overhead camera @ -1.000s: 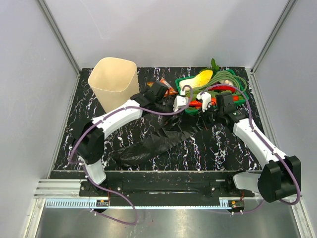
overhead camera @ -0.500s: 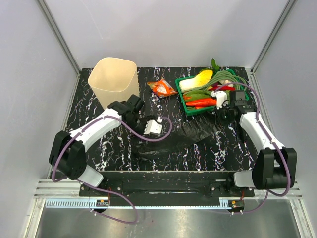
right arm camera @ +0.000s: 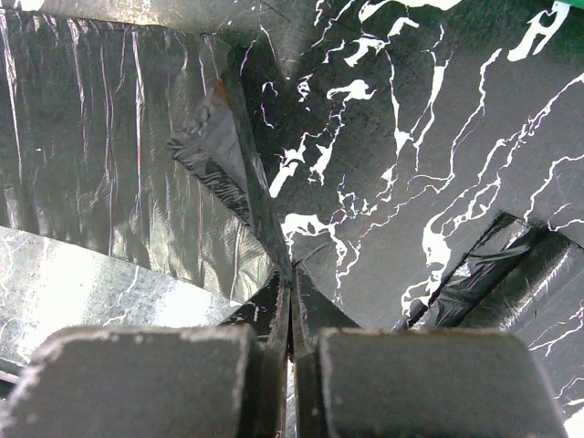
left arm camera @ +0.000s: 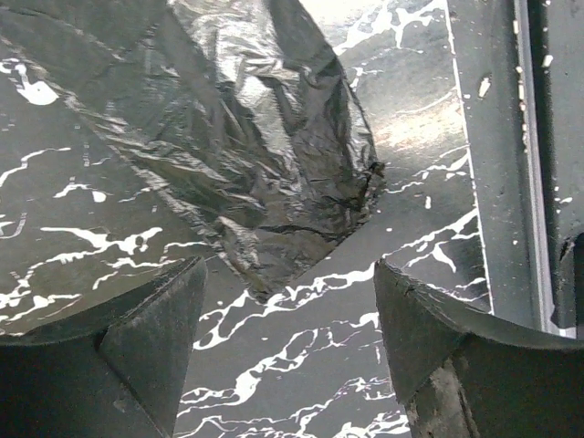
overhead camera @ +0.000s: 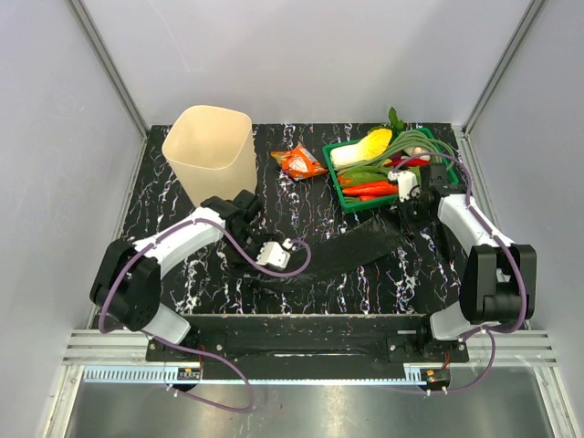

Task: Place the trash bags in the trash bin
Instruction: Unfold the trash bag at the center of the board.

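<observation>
The black trash bag (overhead camera: 351,248) lies stretched across the marble table, from my left gripper to my right one. My left gripper (overhead camera: 258,255) hangs low over the bag's left end, jaws open. In its wrist view the crinkled bag tip (left arm camera: 274,182) lies just beyond the open left gripper (left arm camera: 287,301), with only bare table between the fingers. My right gripper (overhead camera: 407,222) is shut on a fold of the bag (right arm camera: 246,192), which runs straight into the closed right gripper (right arm camera: 290,278). The cream trash bin (overhead camera: 208,151) stands upright at the back left, apart from both grippers.
An orange snack wrapper (overhead camera: 298,162) lies behind the bag. A green tray (overhead camera: 339,187) of vegetables sits at the back right, close to my right arm. Another strip of black plastic (right arm camera: 474,274) shows right of my right fingers. The table's metal edge (left arm camera: 497,155) runs past my left gripper.
My left arm swung from beside the tray to the bag's left end and dropped lower, its jaws narrowing. My right gripper drew the bag rightward, pulling the crumpled sheet out long.
</observation>
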Controlling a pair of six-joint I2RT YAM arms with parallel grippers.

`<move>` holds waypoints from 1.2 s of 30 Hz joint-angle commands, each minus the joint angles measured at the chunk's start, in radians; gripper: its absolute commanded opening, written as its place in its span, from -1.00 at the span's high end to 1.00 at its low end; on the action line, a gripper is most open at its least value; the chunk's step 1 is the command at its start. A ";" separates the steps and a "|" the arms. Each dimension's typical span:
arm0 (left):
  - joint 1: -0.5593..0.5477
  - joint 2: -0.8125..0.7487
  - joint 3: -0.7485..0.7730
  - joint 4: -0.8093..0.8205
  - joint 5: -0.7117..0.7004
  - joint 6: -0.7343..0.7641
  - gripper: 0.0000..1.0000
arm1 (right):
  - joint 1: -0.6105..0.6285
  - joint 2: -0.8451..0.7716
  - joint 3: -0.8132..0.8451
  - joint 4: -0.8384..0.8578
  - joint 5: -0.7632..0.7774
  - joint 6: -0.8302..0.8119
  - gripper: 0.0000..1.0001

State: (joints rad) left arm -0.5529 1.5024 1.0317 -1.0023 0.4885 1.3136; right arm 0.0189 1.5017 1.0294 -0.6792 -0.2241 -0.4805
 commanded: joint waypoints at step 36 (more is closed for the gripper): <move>-0.028 0.107 -0.026 0.061 0.097 -0.080 1.00 | -0.013 0.032 0.047 -0.010 -0.004 0.003 0.88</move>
State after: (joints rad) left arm -0.5785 1.6329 0.9588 -0.9333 0.5125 1.2732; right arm 0.0124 1.5608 1.0451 -0.6865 -0.2222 -0.4816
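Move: The trash bag's loose left end lies about 2 cm back and 2 cm to the right of the open left hand, some 5 cm below it; the trash bin stands roughly 22 cm ahead and 7 cm left of that hand. From the right hand, already pinching the other end, the loose end is about 41 cm left and 14 cm back. The vegetable basket is some 15 cm ahead and 5 cm left of the right hand, the folded bag about 10 cm right and 4 cm back. The left hand sinks about 5 cm onto the loose left end of the trash bag, easing some 2 cm back towards its base with the fingertips tilting back slightly, and its fingers go from about three-quarters open to shut, slowly at first and quickly at the end, pinching the film at the table. The right hand keeps its shut grip on the bag's other end and stays nearly in place, settling only about 1 cm lower as it holds. ##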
